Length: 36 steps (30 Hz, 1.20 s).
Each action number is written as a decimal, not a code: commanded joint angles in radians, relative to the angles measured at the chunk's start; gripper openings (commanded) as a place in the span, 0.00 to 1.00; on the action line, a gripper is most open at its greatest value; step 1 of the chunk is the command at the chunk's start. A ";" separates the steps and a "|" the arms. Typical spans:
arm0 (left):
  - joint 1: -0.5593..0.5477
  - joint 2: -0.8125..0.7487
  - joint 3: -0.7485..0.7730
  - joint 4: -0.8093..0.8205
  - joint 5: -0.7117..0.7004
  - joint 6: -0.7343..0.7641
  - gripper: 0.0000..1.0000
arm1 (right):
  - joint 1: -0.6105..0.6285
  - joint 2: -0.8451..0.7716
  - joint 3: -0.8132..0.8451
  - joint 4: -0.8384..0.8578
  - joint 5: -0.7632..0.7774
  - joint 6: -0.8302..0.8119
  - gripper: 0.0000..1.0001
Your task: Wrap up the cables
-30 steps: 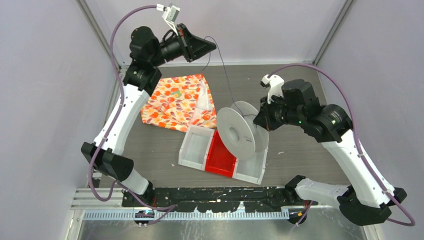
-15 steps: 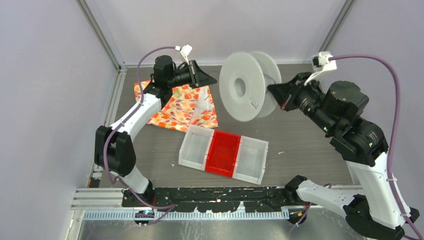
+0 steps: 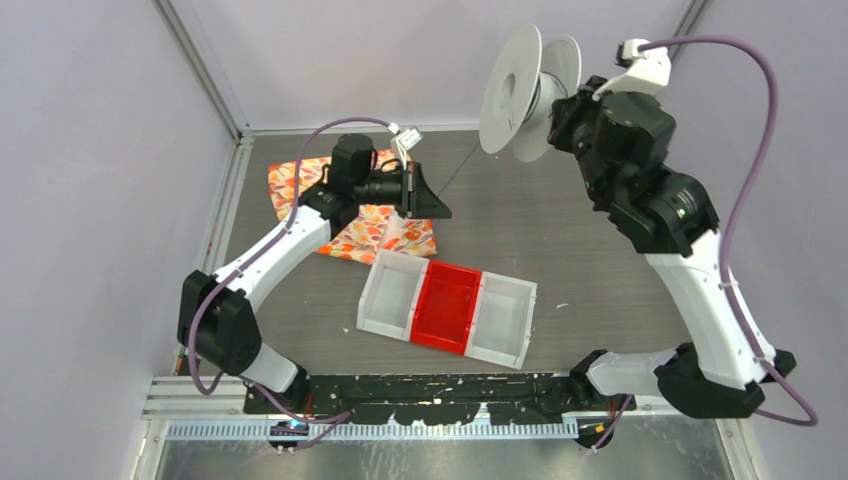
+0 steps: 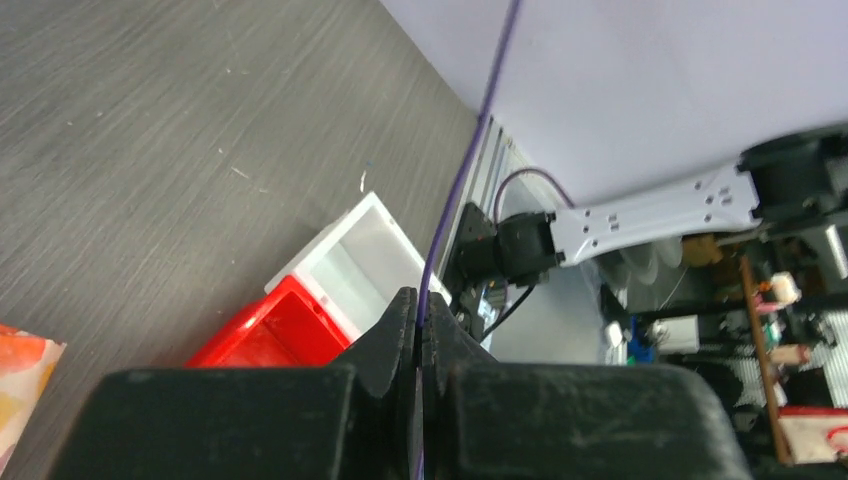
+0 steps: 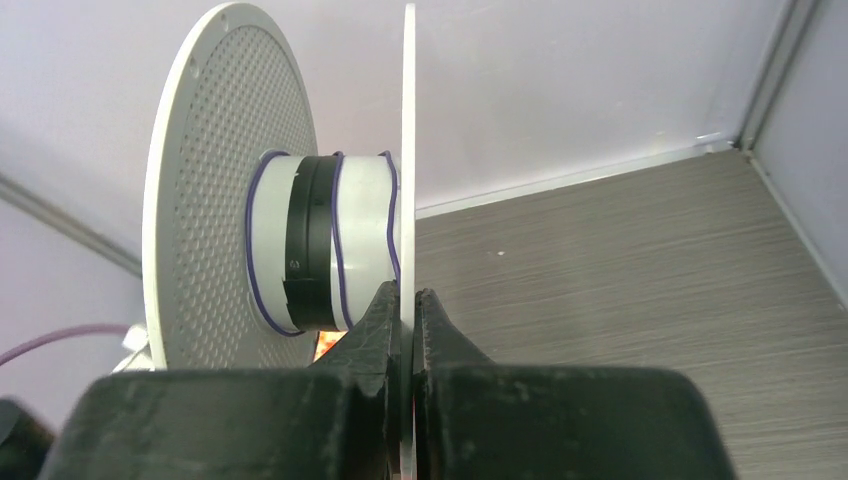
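A pale grey spool (image 3: pixel 512 88) hangs high at the back right, and my right gripper (image 3: pixel 560 108) is shut on the thin edge of one flange. In the right wrist view the fingertips (image 5: pixel 408 296) pinch that flange (image 5: pixel 409 150), and a few turns of the thin purple cable (image 5: pixel 340 255) circle the white hub. The cable (image 3: pixel 461 169) runs taut from the spool down to my left gripper (image 3: pixel 444 212), which sits well above the table by the cloth's corner. In the left wrist view that gripper (image 4: pixel 418 306) is shut on the cable (image 4: pixel 468 165), which rises straight out of the jaws.
A three-compartment tray (image 3: pixel 374 300), white at both ends and red in the middle, lies at the table's centre front. A leaf-patterned orange cloth (image 3: pixel 288 180) lies at the back left under the left arm. Grey walls close in on the left, back and right.
The right arm has lifted the spool up and toward the back right, turning it on the way. The left gripper has dropped and moved toward the front, still pinching the cable.
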 commanded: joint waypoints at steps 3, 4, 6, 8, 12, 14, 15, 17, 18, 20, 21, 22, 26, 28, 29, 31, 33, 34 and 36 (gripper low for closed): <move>-0.086 -0.037 0.080 -0.220 0.006 0.176 0.00 | 0.002 0.137 0.189 0.006 0.135 -0.065 0.00; -0.099 -0.032 0.107 -0.255 0.005 0.200 0.00 | 0.002 0.161 0.212 -0.018 0.136 -0.075 0.00; -0.130 -0.023 0.175 -0.348 -0.004 0.254 0.00 | 0.002 0.212 0.241 -0.078 0.151 -0.101 0.01; -0.159 -0.014 0.256 -0.467 -0.028 0.316 0.00 | 0.001 0.252 0.251 -0.128 0.152 -0.118 0.00; -0.180 0.010 0.421 -0.604 -0.030 0.383 0.00 | 0.002 0.276 0.206 -0.178 0.060 -0.138 0.00; -0.180 0.023 0.491 -0.646 -0.024 0.402 0.00 | 0.002 0.281 0.182 -0.206 0.014 -0.142 0.00; -0.179 0.032 0.526 -0.664 -0.025 0.410 0.00 | 0.002 0.276 0.161 -0.213 -0.018 -0.149 0.01; -0.179 0.055 0.595 -0.700 -0.020 0.431 0.00 | 0.002 0.261 0.120 -0.227 -0.082 -0.149 0.00; -0.179 0.067 0.624 -0.713 -0.019 0.435 0.00 | 0.002 0.251 0.100 -0.239 -0.128 -0.159 0.00; -0.179 0.090 0.678 -0.727 -0.020 0.437 0.00 | 0.004 0.217 0.042 -0.252 -0.232 -0.172 0.00; -0.179 0.101 0.696 -0.726 -0.012 0.433 0.00 | 0.003 0.195 0.011 -0.257 -0.291 -0.181 0.00; -0.179 0.109 0.710 -0.722 0.005 0.428 0.00 | 0.004 0.172 -0.021 -0.263 -0.337 -0.184 0.01; -0.180 0.132 0.757 -0.726 0.041 0.421 0.00 | 0.003 0.087 -0.095 -0.323 -0.479 -0.209 0.01; -0.179 0.139 0.772 -0.735 0.051 0.429 0.00 | 0.004 0.051 -0.105 -0.358 -0.560 -0.227 0.00; -0.180 0.139 0.777 -0.739 0.054 0.432 0.00 | 0.004 0.036 -0.103 -0.380 -0.595 -0.236 0.01; -0.178 0.141 0.782 -0.748 0.057 0.444 0.00 | 0.003 0.009 -0.090 -0.434 -0.675 -0.256 0.01; -0.178 0.139 0.772 -0.748 0.068 0.461 0.00 | 0.003 -0.010 -0.074 -0.481 -0.746 -0.283 0.01; -0.177 0.137 0.757 -0.732 0.080 0.463 0.00 | 0.002 -0.019 -0.064 -0.502 -0.778 -0.294 0.01; -0.176 0.134 0.724 -0.701 0.121 0.450 0.00 | 0.004 -0.042 -0.051 -0.537 -0.836 -0.321 0.00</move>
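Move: The left hand pinches the cable; the spool's hub, gripped by the rim in the right hand, lies about 10 cm ahead of it, 12 cm to its right and 21 cm higher. The red box stands 10 cm back and 29 cm below the left hand, neither left nor right. From the right hand, the pinched cable is about 17 cm left, 2 cm back and 21 cm down, the hub 8 cm ahead, 5 cm left and level. Right hand loops its spool forward, then about 16 cm down and back, while left lifts pinched cable backward. ##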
